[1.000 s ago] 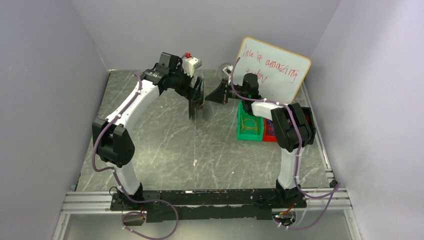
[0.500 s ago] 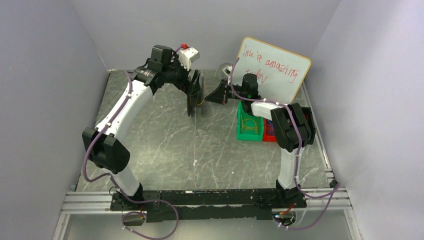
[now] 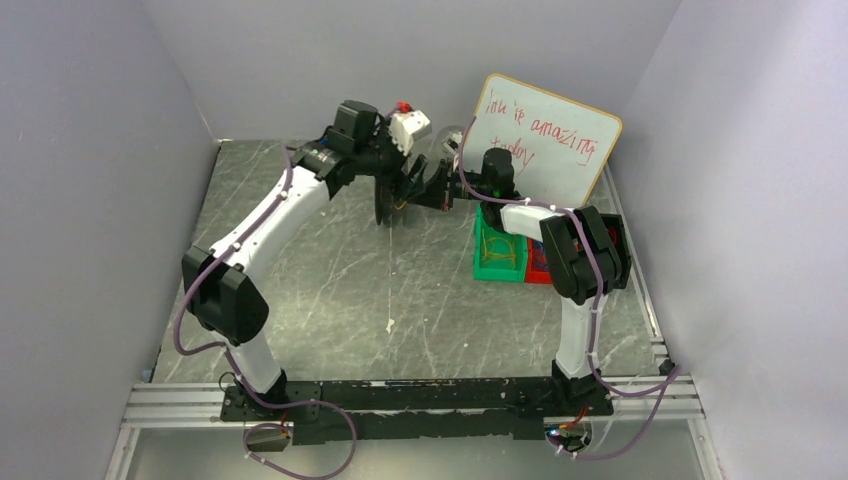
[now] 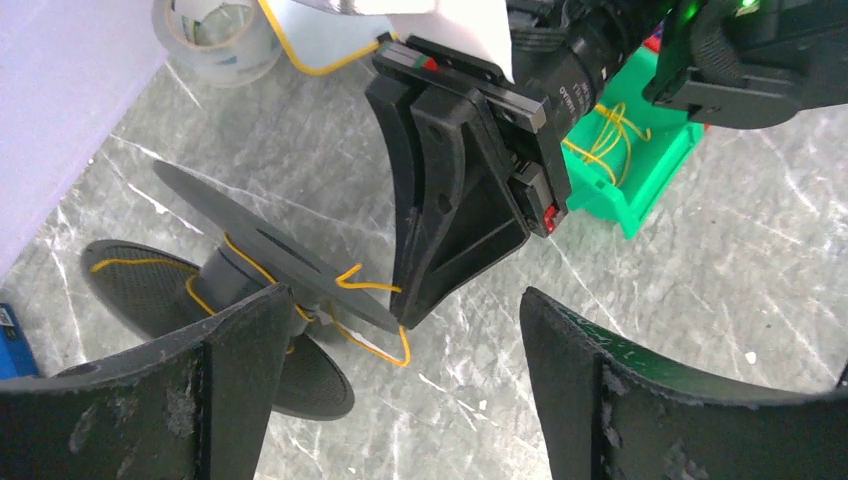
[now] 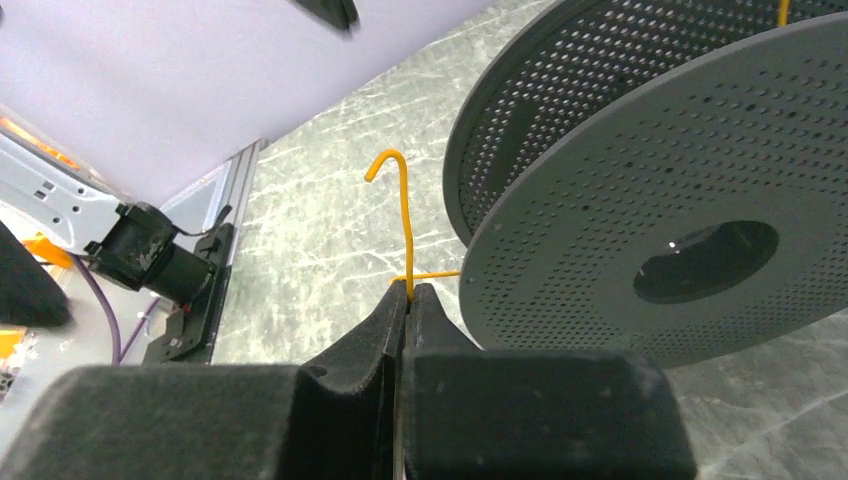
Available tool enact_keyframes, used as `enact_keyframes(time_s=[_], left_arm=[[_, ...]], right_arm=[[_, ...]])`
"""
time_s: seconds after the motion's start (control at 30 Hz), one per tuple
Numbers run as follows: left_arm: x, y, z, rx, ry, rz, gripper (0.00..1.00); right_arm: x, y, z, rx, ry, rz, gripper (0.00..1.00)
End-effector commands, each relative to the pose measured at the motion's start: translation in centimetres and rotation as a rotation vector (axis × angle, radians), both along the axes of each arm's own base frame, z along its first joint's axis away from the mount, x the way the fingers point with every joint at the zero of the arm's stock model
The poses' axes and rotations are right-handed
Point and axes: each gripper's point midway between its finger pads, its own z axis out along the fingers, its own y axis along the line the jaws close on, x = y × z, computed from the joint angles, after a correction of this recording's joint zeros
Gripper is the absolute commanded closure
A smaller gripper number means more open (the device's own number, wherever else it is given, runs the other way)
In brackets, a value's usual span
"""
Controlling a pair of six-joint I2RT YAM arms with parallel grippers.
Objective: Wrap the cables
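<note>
A black spool stands on edge on the marble table, with a thin yellow cable looped round its hub. My right gripper is shut on that cable right beside the perforated spool disc; the free end curls upward past its tips. From above, the right gripper points left at the spool. My left gripper hangs open just above. The spool is by its left finger, and the right gripper's tip lies under the gap. Nothing is gripped between its fingers.
A green bin holding more yellow cables sits right of the spool, with a red bin beside it. A whiteboard leans at the back right. A tape roll lies near the back wall.
My left arm swung back and left, then came forward to the right, so its gripper now hangs close over the right gripper's tip. The right gripper and spool stayed put.
</note>
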Motion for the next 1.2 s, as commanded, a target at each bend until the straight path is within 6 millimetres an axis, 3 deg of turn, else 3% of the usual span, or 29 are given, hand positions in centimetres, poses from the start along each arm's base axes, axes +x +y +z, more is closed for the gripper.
enact_keyframes(time_s=[0.0, 0.13, 0.4, 0.57, 0.7, 1.03, 1.1, 1.17], left_arm=[[1.5, 0.1, -1.2, 0.076, -0.083, 0.075, 0.13], [2.2, 0.6, -2.0, 0.090, -0.084, 0.132, 0.15], [3.4, 1.5, -1.0, 0.083, -0.110, 0.230, 0.14], [2.9, 0.2, -1.6, 0.065, -0.076, 0.170, 0.16], [3.2, 0.3, -2.5, 0.088, -0.074, 0.179, 0.20], [3.3, -0.5, -2.5, 0.065, -0.050, 0.163, 0.43], [3.1, -0.8, -2.4, 0.055, -0.041, 0.149, 0.44], [2.7, -1.2, -2.3, 0.038, -0.025, 0.126, 0.38]], right_arm=[[-0.6, 0.2, 3.1, 0.047, -0.081, 0.007, 1.00], [-0.8, 0.1, 3.5, 0.067, -0.074, 0.010, 1.00], [-1.1, 0.2, 3.7, 0.082, -0.064, 0.020, 1.00], [-1.3, 0.2, 4.0, 0.090, -0.064, 0.026, 1.00], [-1.4, 0.2, 4.1, 0.097, -0.065, 0.028, 1.00], [-1.8, 0.4, 4.1, 0.093, -0.061, 0.047, 1.00], [-1.7, 0.5, 4.0, 0.090, -0.063, 0.046, 1.00], [-1.7, 0.5, 4.0, 0.088, -0.063, 0.048, 1.00]])
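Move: The free end of the yellow cable sticks up out of the right fingertips. It lies about 7 cm below the left hand's open fingers, some 2 cm ahead and 2 cm to the right. From the right hand that end is about 3 cm up, 2 cm left and 1 cm ahead. The spool's middle is some 6 cm ahead, 4 cm left and 9 cm below the right hand; the green box is 9 cm back, 18 cm right and 16 cm lower. Down first, then forward, then down again, the left hand sinks about 5 cm in all and advances some 3 cm, turning roughly 10 degrees counter-clockwise. Its jaws come around the cable's free end and narrow from nearly wide open to a bit over half. The right hand keeps its pinch on the cable just below, easing about 1.5 cm up and 1 cm back. ##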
